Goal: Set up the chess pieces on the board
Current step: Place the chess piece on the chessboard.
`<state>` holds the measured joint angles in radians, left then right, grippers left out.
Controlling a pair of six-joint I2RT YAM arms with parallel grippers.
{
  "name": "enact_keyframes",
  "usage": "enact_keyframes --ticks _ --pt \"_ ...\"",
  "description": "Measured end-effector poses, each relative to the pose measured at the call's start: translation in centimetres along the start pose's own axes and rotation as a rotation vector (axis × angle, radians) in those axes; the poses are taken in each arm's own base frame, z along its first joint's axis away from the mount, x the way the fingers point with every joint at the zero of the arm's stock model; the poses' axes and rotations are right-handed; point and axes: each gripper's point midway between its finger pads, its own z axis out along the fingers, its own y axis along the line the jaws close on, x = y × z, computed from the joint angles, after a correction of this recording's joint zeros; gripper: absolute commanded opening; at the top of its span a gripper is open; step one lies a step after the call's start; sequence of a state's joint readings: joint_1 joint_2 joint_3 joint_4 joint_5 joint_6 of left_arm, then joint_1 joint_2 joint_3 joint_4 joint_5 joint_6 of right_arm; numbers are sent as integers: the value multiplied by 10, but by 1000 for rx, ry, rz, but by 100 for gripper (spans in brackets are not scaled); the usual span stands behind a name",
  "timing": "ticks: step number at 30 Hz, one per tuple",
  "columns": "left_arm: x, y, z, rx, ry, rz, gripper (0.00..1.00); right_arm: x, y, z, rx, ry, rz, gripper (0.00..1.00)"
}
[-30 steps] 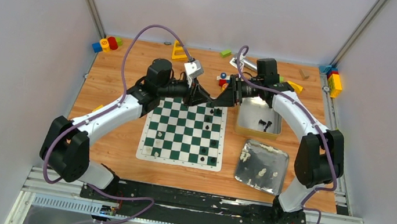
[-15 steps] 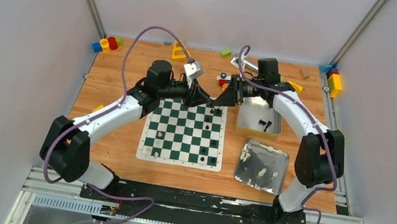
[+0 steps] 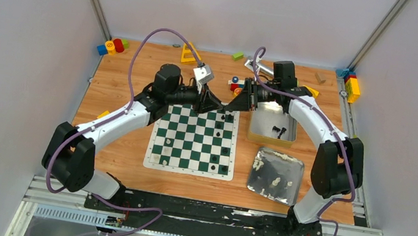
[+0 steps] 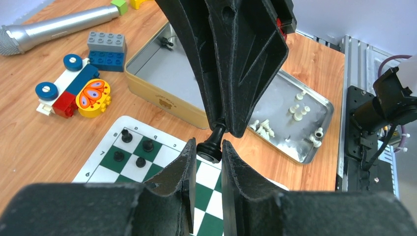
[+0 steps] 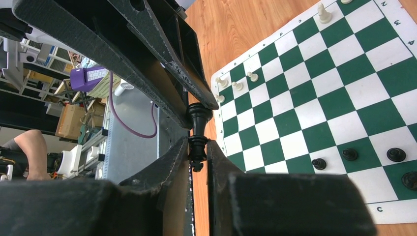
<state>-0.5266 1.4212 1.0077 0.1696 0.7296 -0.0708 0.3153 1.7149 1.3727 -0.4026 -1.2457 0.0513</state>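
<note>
One black chess piece hangs level between my two grippers, above the far edge of the board. My left gripper is shut on its round base. My right gripper is shut on its head, just under the cross. In the top view the left gripper and the right gripper meet tip to tip. Black pieces stand along the right side of the board. A few white pieces stand near its near left corner.
A gold tin right of the board holds black pieces. Nearer, a silver tray holds white pieces. Toy blocks and a silver microphone lie beyond the board. More blocks sit in the far corners.
My right gripper has closed its jaws onto the head of the black piece. The left arm has stayed where it was, still gripping the base.
</note>
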Motion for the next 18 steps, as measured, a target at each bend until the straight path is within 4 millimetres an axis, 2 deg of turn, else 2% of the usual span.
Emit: enact_keyframes --ticks 3,9,11,13,15,18 --pt "0 0 0 3 -1 2 0 0 0 0 -1 0 -1 9" --pt "2 0 0 2 0 8 11 0 -1 -1 3 0 -5 0" --pt "2 0 0 3 0 13 19 1 -1 -1 4 0 -8 0" --pt "2 0 0 3 1 19 32 1 -2 -1 8 2 -18 0" --pt "3 1 0 2 5 29 52 2 -2 -1 12 4 -28 0" --pt "10 3 -1 -5 32 42 70 4 -3 -4 42 5 -55 0"
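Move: The held black chess piece sits between the two sets of fingers: its middle is about 1 cm to the right of the left hand, level and at the same height, and about 1 cm to the left of the right hand. The chessboard lies some 20 cm below, its middle about 8 cm left of the right hand and 4 cm back; the box is about 18 cm to that hand's right, 3 cm ahead and some 18 cm lower. The left hand, still pinching the base of the black chess piece while the right pads keep hold of its upper part, waits in place, then opens its fingers plainly and sinks about 1 cm, letting go of the base. The right fingers stay shut on the piece as that hand starts away from the left one, only about half a centimetre to the right and slightly down, its wrist turning some 5 degrees. ##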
